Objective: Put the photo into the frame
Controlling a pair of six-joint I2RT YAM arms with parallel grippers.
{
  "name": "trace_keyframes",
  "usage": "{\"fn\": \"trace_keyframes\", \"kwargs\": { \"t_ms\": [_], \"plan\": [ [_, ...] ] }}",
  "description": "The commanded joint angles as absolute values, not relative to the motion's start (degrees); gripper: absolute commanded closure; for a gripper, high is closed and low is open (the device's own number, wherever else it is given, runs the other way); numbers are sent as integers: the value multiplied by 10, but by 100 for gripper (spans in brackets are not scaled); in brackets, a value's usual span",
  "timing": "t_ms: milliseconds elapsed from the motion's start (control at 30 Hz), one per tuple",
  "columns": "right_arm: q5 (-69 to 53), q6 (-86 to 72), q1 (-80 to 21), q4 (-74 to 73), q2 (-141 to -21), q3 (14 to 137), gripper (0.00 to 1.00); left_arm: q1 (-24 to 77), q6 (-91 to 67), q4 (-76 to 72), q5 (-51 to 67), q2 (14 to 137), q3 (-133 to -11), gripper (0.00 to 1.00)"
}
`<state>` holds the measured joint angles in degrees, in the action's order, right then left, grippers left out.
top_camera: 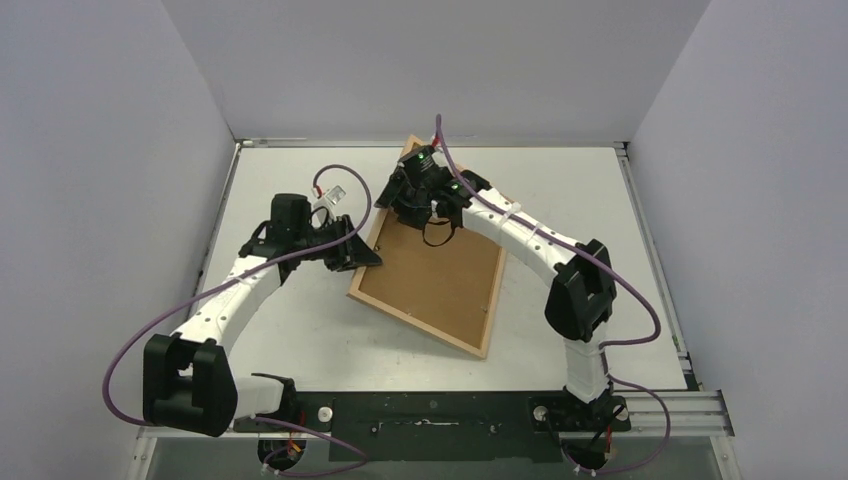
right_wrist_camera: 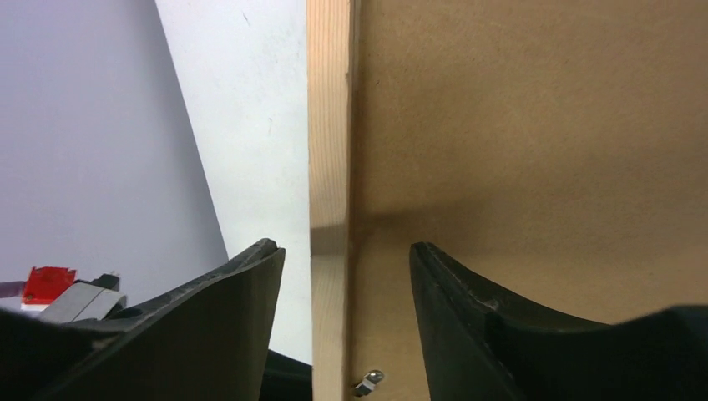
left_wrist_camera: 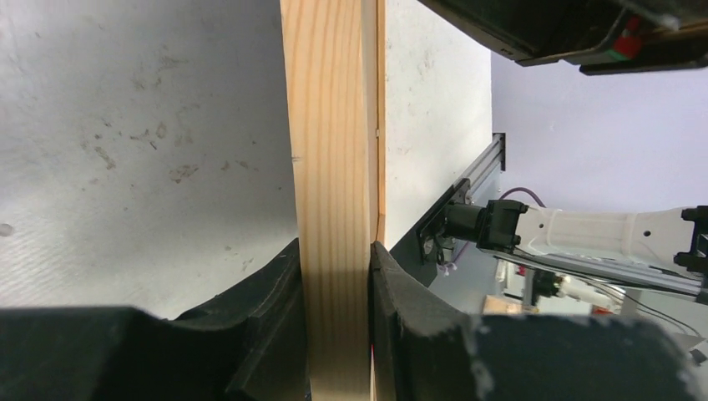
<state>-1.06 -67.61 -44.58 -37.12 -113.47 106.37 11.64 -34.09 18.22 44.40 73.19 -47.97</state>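
The frame (top_camera: 415, 326) is held up back side up at a slant over the middle of the table, with a plain brown backing board (top_camera: 435, 280) filling it. My left gripper (top_camera: 365, 255) is at its left side, shut on the pale wood bar (left_wrist_camera: 330, 150), and both black fingers (left_wrist_camera: 267, 292) press the wood. My right gripper (top_camera: 415, 195) is farther along the same side, short of the far corner. It stands open astride the bar (right_wrist_camera: 329, 125), with gaps on both sides, one finger over the table and one over the board (right_wrist_camera: 534, 125). The photo is hidden.
A small metal turn clip (right_wrist_camera: 367, 383) sits on the board by the bar. White walls close in the table (top_camera: 560, 180) on three sides. A black base plate (top_camera: 430, 410) and a rail (top_camera: 690, 410) run along the near edge.
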Motion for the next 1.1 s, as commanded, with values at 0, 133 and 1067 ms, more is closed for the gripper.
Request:
{"fn": "trace_keyframes", "kwargs": {
  "t_ms": [0, 133, 1067],
  "plan": [
    [-2, -676, -415, -370, -1050, 1074, 39, 116, -247, 267, 430, 708, -597, 99],
    [-4, -666, -390, -372, -1012, 1069, 32, 115, -186, 355, 391, 726, -678, 100],
    [-12, -690, -371, -312, -924, 1023, 10, 207, 78, 383, 237, 724, -878, 100]
  ]
}}
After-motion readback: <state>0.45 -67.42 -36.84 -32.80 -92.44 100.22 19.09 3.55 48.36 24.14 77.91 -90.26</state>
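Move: The left gripper still pinches the left rim of the raised frame, whose middle lies about 12 cm to its right, 3 cm ahead and a little lower. From this hand, the near left corner is some 6 cm back and 5 cm left. From the right gripper, already partly open around the same rim, the frame's middle lies roughly 8 cm back, 9 cm right and slightly below, while the far left corner is around 13 cm ahead and 4 cm right. Keep the left gripper shut on the rim and lift the frame about 15 cm, easing forward some 5 cm, while you roll that wrist roughly 50 degrees about its fingers so the frame's far side comes up. Bring the open right gripper up alongside, also about 15 cm, and 9 cm to the right, spreading its fingers wide around the rim and tipping them forward and up. ##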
